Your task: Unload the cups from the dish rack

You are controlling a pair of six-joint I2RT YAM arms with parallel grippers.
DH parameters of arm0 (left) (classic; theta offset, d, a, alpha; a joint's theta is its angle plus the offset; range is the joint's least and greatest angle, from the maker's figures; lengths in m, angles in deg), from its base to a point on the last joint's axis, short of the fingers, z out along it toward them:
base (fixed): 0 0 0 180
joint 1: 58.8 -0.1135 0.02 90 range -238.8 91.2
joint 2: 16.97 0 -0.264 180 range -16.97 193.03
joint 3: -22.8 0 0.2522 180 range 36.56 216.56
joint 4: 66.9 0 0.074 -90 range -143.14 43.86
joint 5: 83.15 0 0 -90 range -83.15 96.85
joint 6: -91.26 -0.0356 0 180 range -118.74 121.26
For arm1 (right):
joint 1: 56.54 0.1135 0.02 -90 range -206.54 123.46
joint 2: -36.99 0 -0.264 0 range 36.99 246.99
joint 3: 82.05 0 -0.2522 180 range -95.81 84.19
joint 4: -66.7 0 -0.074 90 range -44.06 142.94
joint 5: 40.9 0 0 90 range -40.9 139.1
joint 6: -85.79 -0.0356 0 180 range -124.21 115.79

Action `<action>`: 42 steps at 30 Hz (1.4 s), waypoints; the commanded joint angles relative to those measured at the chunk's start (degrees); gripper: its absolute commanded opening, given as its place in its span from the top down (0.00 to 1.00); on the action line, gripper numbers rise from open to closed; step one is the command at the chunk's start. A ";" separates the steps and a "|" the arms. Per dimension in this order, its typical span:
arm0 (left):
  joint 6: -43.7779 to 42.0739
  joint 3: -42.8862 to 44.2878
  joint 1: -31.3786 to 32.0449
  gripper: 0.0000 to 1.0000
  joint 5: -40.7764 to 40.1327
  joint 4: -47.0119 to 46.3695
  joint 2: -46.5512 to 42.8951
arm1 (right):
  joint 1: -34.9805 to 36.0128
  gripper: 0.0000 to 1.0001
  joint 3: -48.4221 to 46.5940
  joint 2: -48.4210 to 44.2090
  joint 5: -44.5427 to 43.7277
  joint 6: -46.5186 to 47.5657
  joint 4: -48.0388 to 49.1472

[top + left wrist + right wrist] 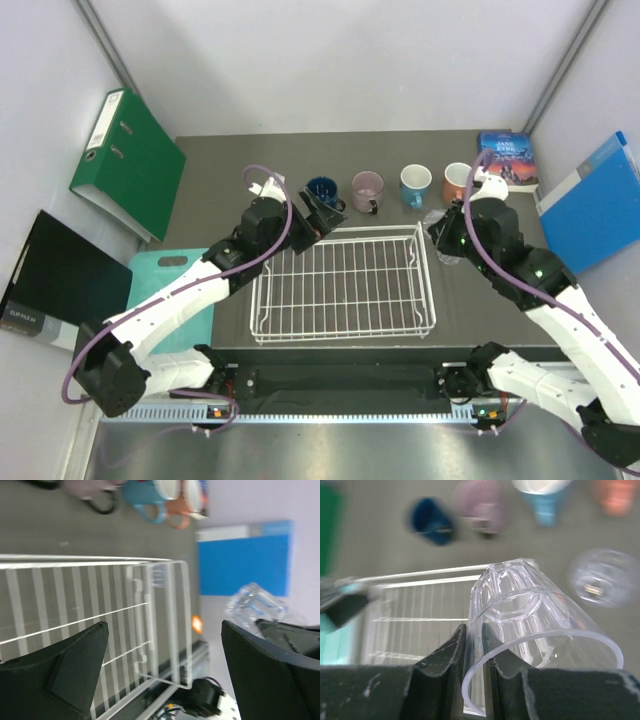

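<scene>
The white wire dish rack [340, 285] lies mid-table with no cup showing in it. Behind it stand a navy mug [322, 192], a pink mug [367, 188], a light blue mug [415, 183] and an orange mug [457, 180] in a row. At the rack's far right corner, my right gripper [474, 640] is shut on the wall of a clear glass tumbler [530, 615], which is lifted and tilted. A second tumbler [602, 577] stands on the table to the right of the rack. My left gripper [315, 215] hangs wide open over the rack's far left edge, holding nothing.
On the left are a green binder [130, 160], a black folder [50, 275] and a teal cutting board [165, 290]. A book [507, 160] and a blue binder [600, 205] sit at the back right. White walls enclose the table.
</scene>
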 commanded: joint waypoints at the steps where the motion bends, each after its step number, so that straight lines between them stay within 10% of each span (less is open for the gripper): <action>1: -2.16 3.34 0.00 0.02 -10.09 12.98 -1.43 | -2.57 1.00 -4.71 5.07 -18.12 -1.91 -14.05; 8: -6.90 8.96 0.00 0.05 -15.01 23.89 1.99 | -3.54 1.00 -3.84 10.62 -18.50 -9.30 -24.18; 42: -7.17 4.66 0.00 0.07 -11.15 26.63 0.94 | -14.61 1.00 20.86 23.54 -2.75 -4.47 2.36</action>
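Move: The right hand holds one clear glass. The bare counter spot it is bound for lies about 10 cm to its right, level fore and aft, and some 28 cm below. The other glass stands 9 cm beyond that spot, the rack's right edge about 5 cm left of it, and the blue-handled mug some 26 cm beyond it. From the empty left hand the spot is roughly 28 cm right, 4 cm back and 25 cm below. Downward, about 21 cm, the right hand lowers the held glass outside the rack, swinging right 6–7 cm early, drawing back nearly 4 cm, then easing forward again. The wrist tips some 35 degrees farther down; the fingers keep their grip. The open left hand sinks about 7 cm and shifts left over the rack, its fingertips dipping. ##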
